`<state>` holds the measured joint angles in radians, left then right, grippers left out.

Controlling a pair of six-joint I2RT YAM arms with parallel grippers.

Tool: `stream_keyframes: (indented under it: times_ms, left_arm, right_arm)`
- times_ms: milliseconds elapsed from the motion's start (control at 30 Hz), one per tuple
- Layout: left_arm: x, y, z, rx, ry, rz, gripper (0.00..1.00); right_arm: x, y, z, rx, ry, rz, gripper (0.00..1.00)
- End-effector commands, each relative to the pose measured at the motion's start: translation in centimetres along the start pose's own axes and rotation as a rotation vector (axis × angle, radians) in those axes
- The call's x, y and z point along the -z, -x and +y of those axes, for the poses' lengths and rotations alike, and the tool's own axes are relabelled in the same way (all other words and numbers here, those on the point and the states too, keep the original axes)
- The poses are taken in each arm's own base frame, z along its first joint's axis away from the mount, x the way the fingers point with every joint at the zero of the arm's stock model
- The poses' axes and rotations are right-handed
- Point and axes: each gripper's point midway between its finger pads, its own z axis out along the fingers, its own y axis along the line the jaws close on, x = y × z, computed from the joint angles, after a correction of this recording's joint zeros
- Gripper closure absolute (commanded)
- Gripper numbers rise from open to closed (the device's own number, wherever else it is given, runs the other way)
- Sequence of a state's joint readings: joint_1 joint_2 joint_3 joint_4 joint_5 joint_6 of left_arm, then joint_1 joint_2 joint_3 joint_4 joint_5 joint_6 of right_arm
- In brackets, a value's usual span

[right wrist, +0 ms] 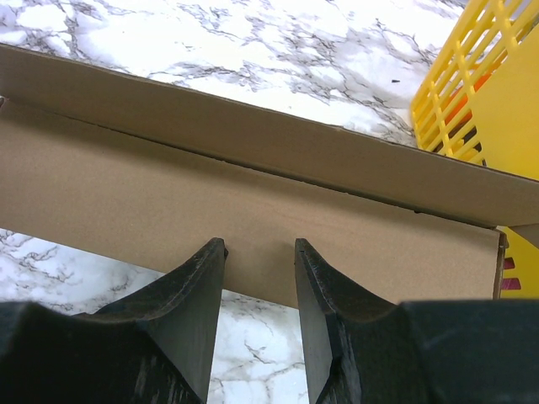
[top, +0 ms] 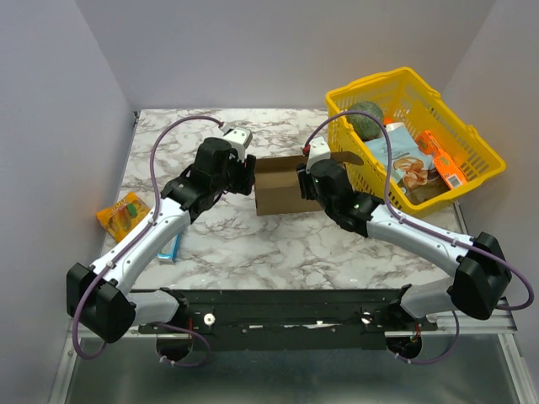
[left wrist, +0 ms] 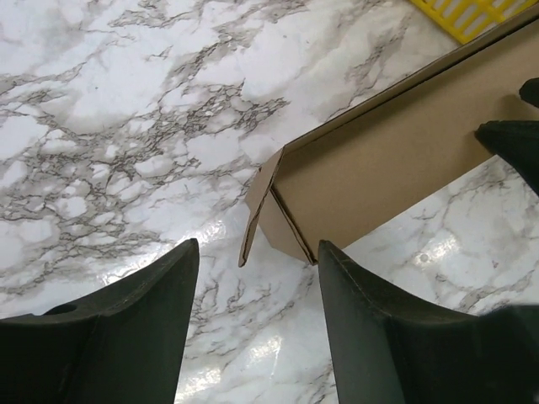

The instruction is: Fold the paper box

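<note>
The paper box (top: 278, 185), plain brown cardboard, stands partly folded in the middle of the marble table. My left gripper (top: 247, 177) is at its left end. In the left wrist view this gripper (left wrist: 258, 244) is open with only marble between its fingers, and the box's corner (left wrist: 379, 168) with a loose side flap (left wrist: 255, 210) lies just beyond the tips. My right gripper (top: 306, 181) is at the middle of the box's long side. Seen from the right wrist, it (right wrist: 259, 242) is open, its fingertips resting against the box's long side wall (right wrist: 168, 194) with nothing clamped.
A yellow plastic basket (top: 459, 119) with groceries stands right of the box, close behind the right arm. An orange packet (top: 124, 210) and a small blue item (top: 168, 248) lie at the table's left. Walls enclose the back and sides.
</note>
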<state>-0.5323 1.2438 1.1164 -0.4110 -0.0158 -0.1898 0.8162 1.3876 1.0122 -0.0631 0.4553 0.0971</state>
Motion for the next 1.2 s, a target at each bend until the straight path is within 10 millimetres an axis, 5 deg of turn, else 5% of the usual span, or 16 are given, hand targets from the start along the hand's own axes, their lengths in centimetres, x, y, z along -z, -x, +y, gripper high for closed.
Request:
stream_keyframes:
  times_ms: [0,400,700,1167]
  left_arm:
    - [-0.3,-0.2,0.7,-0.101,0.025,0.017,0.39]
    - [-1.4,1.2,0.2,-0.135,0.001,-0.014,0.56]
    - [-1.4,2.5,-0.4,-0.153,-0.012,-0.041,0.59]
    - [-1.9,0.5,-0.1,-0.225,0.076,0.049,0.78]
  right_arm:
    - [0.8,-7.3,-0.1,0.113,0.026,0.236,0.53]
    - [0.8,-7.6,-0.1,0.119,0.026,0.243,0.53]
    - [0.6,-7.7,0.1,0.121,0.034,0.249,0.53]
    - [0.7,-7.3,0.0,0.123,0.035,0.241,0.53]
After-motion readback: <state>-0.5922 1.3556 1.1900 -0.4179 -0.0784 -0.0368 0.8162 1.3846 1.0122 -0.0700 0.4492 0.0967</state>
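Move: The small brown tab at the box's left end lies just off the left fingertips, about 2 cm ahead, 1 cm to the right and 2 cm lower. The box's middle is some 13 cm to the left hand's right, level with it fore and aft and about 6 cm below. The right gripper's fingers are about 13 cm to its right. From the right hand, the tab lies some 12 cm to the left and 3 cm ahead, 1 cm lower. The left fingers come around the box's left tab, one on each side, and narrow from about two-thirds open to a little over a quarter, without a clear pinch yet. The hand works about 2 cm forward and right towards the box corner, dips, comes back up and dips again to end 1 cm lower, rolling some 10 degrees left side up. The right hand stays put at the box, half open. ##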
